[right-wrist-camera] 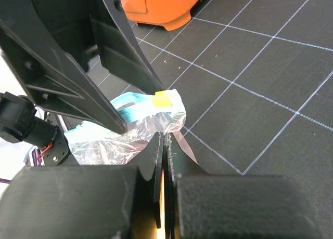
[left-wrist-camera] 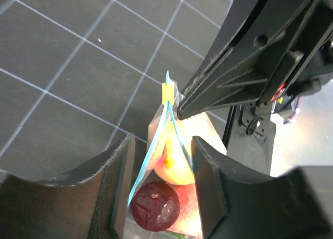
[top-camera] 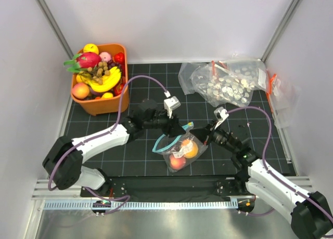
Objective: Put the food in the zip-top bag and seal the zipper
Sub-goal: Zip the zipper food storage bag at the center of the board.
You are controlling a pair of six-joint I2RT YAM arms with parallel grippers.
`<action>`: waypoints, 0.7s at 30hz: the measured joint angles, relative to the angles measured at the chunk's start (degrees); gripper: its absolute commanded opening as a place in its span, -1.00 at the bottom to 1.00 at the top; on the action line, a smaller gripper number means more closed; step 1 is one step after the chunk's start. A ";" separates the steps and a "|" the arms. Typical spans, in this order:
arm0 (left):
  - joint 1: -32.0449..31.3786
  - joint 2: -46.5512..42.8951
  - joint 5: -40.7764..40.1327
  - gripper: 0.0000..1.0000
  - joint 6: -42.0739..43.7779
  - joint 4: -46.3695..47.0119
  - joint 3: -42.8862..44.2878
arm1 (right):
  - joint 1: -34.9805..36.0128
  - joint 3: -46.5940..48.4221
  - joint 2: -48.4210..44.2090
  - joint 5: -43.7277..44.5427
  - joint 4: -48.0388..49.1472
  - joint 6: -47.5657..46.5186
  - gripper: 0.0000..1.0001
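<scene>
The zip-top bag (top-camera: 183, 151) hangs over the black grid mat between both arms. It holds the pink-red peach (top-camera: 177, 162) and the orange (top-camera: 191, 149). Its teal zipper (top-camera: 163, 144) gapes in a loop at the left. My left gripper (top-camera: 181, 130) is open. In the left wrist view its jaws (left-wrist-camera: 164, 148) straddle the two teal strips (left-wrist-camera: 176, 130), with the fruit (left-wrist-camera: 154, 206) below them. My right gripper (top-camera: 200, 135) is shut on the bag's clear corner (right-wrist-camera: 171, 122), just under the yellow tab (right-wrist-camera: 162, 100) at the zipper's end.
An orange bin (top-camera: 99, 105) of toy fruit, with the banana and dragon fruit, stands at the back left. Bigger clear bags (top-camera: 229, 83) with white pieces and red-orange strips lie at the back right. White walls enclose the mat.
</scene>
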 measured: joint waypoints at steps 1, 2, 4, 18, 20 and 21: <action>-0.02 0.52 0.55 -0.16 -0.11 0.04 0.00 | 0.02 -0.04 0.00 0.00 0.00 -0.04 -0.98; -0.02 0.90 0.90 -0.38 -0.02 0.04 -0.02 | 0.02 -0.09 0.00 0.00 0.00 -0.11 -0.98; 0.00 1.18 1.73 -0.89 -0.15 0.09 -0.04 | 0.02 -0.11 0.00 0.00 -0.07 -0.17 -0.98; 0.00 0.22 9.33 -1.00 2.54 -2.10 0.61 | 0.26 -0.02 -4.11 -0.11 -4.26 -0.96 0.22; 0.09 -0.46 11.58 -1.00 3.39 -3.65 1.46 | 0.26 0.04 -6.14 -0.44 -5.44 -0.92 0.23; 0.13 -1.01 12.68 -1.00 3.80 -4.70 1.95 | 0.26 0.13 -7.08 -0.85 -5.88 -0.87 0.23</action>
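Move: The bag's zipper already runs between the half-open left pads. Its yellow tab lies about 3 cm to the left hand's right and 2 cm ahead, roughly level; the orange in the bag is some 7 cm back, 3 cm right and 7 cm below, and the peach about 13 cm back and 2 cm left, 9 cm lower. The right fingers are still shut on the bag's edge, with the tab about 3 cm left and 2 cm ahead of them. Pinch the two zipper strips together with the left gripper, shutting it right beside the yellow tab. Then keep that grip and pull the zipper back towards the base, about 3.5 cm, rising slightly at the end and turning some 15 degrees clockwise. Once the left holds, open the right fingers more than halfway to let go of the edge, and ease that hand back and up about 1.5 cm. ##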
